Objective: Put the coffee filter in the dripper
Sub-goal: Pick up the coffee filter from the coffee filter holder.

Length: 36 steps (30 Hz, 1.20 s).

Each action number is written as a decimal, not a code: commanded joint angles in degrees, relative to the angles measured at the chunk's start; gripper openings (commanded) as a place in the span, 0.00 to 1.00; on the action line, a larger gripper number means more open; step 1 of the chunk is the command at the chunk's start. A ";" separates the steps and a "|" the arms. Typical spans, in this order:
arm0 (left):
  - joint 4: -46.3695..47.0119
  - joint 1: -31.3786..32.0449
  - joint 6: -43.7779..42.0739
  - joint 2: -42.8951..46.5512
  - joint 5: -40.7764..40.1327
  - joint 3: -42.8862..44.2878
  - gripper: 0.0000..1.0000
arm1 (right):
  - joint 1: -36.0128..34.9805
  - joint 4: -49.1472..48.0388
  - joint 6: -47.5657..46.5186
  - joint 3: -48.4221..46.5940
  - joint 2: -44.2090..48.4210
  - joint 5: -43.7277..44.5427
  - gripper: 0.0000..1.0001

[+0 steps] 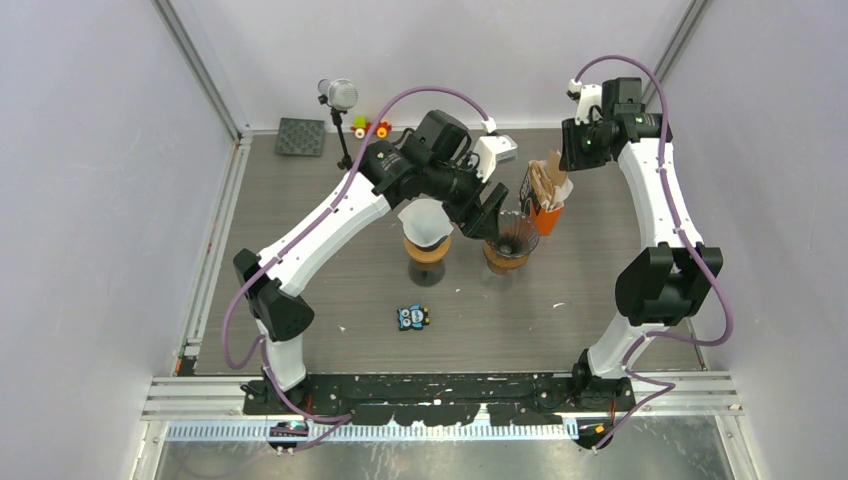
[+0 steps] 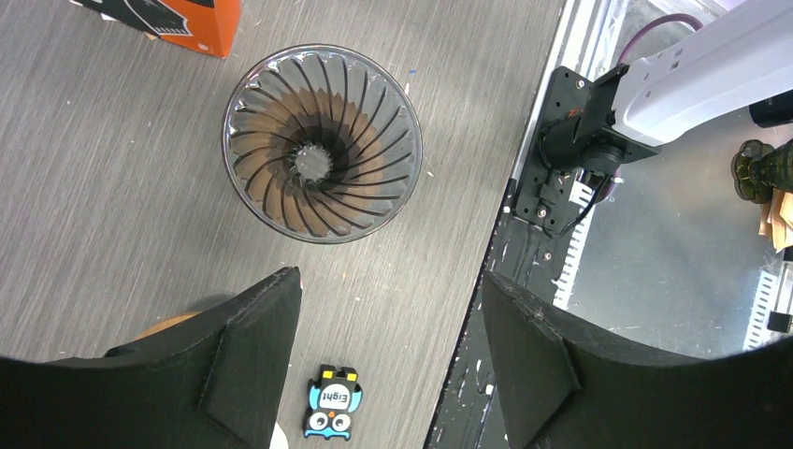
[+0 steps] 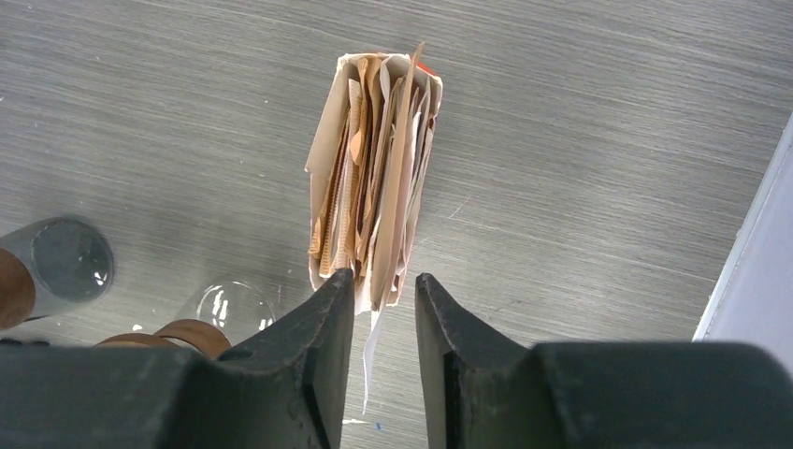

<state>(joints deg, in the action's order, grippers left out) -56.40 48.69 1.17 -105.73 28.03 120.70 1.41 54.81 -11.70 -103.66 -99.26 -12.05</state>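
An empty ribbed glass dripper (image 1: pixel 508 240) (image 2: pixel 321 140) stands mid-table. To its left a second dripper (image 1: pixel 428 238) on a wooden collar holds a white filter. A stack of brown and white coffee filters (image 1: pixel 548 182) (image 3: pixel 374 178) stands upright in an orange box (image 1: pixel 545 215). My right gripper (image 3: pixel 383 281) hangs over the near end of that stack, its jaws partly apart. A thin white filter edge (image 3: pixel 372 341) hangs loose in the gap, not pinched. My left gripper (image 1: pixel 485 215) (image 2: pixel 388 309) hovers wide open and empty between the two drippers.
An owl sticker (image 1: pixel 412 318) (image 2: pixel 332 402) lies in front of the drippers. At the back left are a microphone on a stand (image 1: pixel 338 95), a black square pad (image 1: pixel 300 137) and small coloured toys (image 1: pixel 372 128). The orange box stands close behind the empty dripper.
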 commanded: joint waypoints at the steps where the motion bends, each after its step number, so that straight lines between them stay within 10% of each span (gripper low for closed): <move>1: 1.38 0.19 -0.60 2.28 -0.11 0.51 0.73 | 0.08 -1.20 0.87 -1.65 0.30 -1.30 0.33; 36: 1.29 0.18 -0.80 2.81 0.09 -0.03 0.73 | -0.53 -2.05 3.28 -4.89 2.90 -3.06 0.02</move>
<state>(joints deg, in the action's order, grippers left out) -56.42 48.69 0.99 -105.73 28.03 120.66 1.23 54.26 -9.30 -105.80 -99.37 -14.26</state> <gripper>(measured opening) 0.728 0.042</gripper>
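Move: For the right hand, the coffee filter standing tallest in the orange box has its middle about 5 cm ahead, 1 cm left and 5 cm below; its near edge lies by the open fingertips. The box centres roughly 6 cm ahead, 2 cm left and 9 cm down; the dripper is some 13 cm left and 7 cm back, about 9 cm lower. From the left hand the filter is around 20 cm ahead, 16 cm right and 12 cm below. Right fingers close from part-open onto the coffee filter's near edge, then rise about 1.5 cm, drifting slightly left. ##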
